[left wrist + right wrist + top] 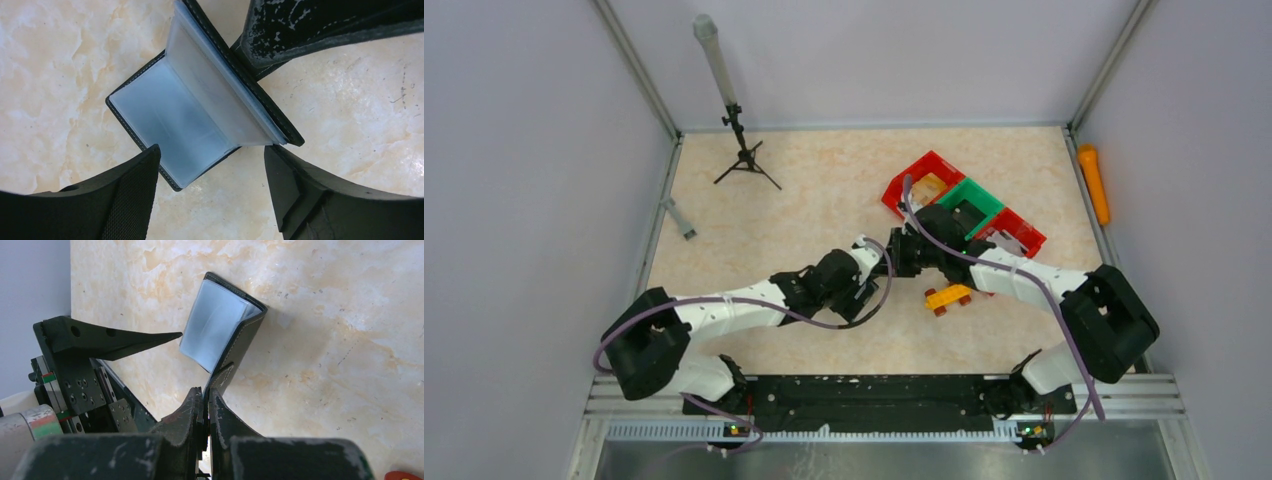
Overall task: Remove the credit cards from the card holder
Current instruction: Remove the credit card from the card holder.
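Note:
The card holder [175, 120] is a small black case, spread open with pale grey-blue clear sleeves showing. My right gripper [207, 390] is shut on its short black strap tab and holds one flap up off the table. The other flap of the holder [220, 330] hangs toward the table. My left gripper [211, 150] is open, its two fingers standing either side of the holder's lower edge without pinching it. From above, both grippers meet at mid-table [892, 260] and hide the holder. No credit cards can be made out in the sleeves.
Red and green brick frames [964, 205] lie just behind the right arm. A yellow-orange toy brick car [949, 297] sits beside that arm. A black tripod [744, 160] stands at the back left, and an orange stick [1094, 185] lies along the right wall.

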You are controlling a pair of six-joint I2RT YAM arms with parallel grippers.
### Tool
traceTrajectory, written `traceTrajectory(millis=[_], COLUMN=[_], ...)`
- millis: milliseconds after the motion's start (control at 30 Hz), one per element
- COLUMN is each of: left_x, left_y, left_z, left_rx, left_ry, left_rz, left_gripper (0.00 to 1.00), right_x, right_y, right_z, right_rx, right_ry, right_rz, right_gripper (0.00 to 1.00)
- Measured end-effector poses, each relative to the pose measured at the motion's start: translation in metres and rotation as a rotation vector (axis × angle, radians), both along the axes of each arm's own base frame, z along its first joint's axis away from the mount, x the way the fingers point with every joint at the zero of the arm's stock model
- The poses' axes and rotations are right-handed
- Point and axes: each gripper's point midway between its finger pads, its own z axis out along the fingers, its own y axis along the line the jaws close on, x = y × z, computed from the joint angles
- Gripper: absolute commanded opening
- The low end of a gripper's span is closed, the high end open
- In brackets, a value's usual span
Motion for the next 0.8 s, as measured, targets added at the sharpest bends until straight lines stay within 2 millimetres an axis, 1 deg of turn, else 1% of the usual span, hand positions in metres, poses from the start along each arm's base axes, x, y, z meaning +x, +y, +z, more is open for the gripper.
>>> traceTrajectory(millis=[167,267,400,533,700,800], left_x=[-0.0009,-0.0001,-0.0001,-0.0001,0.0007,0.0026], left_y=[0.0039,0.0055,0.0061,0.0061,0.0066,0.0081], left_z=[-0.0047,-0.0052,-0.0054,-0.0054,-0.005,-0.0041], left_rx=[0.024,0.03,0.029,0.026,0.025,0.025], left_ry=[0.009,0.006,0.009,0.011,0.009,0.002], left_rz=[0.006,0.015,0.024,0.029,0.038,0.057], left_gripper=[0.74,0.63,0.55,0.45,0.37,0.31], right_x=[0.0011,0.0023,0.0041,0.0051,0.0055,0.0053], right_y=[-0.0012,-0.0023,-0.004,-0.0049,-0.0055,-0.0054], right_z=[-0.0034,-0.0034,-0.0036,-0.0036,-0.0037,-0.0037], right_rx=[-0.007,-0.007,-0.01,-0.01,-0.011,-0.012], right_ry=[0.005,0.003,-0.001,-0.002,-0.007,-0.008], right_rz=[-0.001,-0.002,-0.004,-0.005,-0.001,0.001], right_gripper=[0.0,0.0,0.0,0.0,0.0,0.0])
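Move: The card holder's leaf stack, stood up against the raised cover, lies about 2 cm ahead of the left hand, 3 cm to its right and 1 cm lower. The holder's flat half is about 4 cm straight ahead and 5 cm down, the toy car some 16 cm to the right, 1 cm ahead and 5 cm down. From the right hand, the leaf stack is about 2 cm back, 2 cm to the left and 6 cm below. One thin leaf of the holder is drawn away from the raised cover by the left gripper's cover-side fingertip, as the fingers close from wide to about a third open. The left hand itself barely travels, about 1 cm left with a slight sink. The right fingers keep their pinch on the cover, easing less than 1 cm forward, right and down. ##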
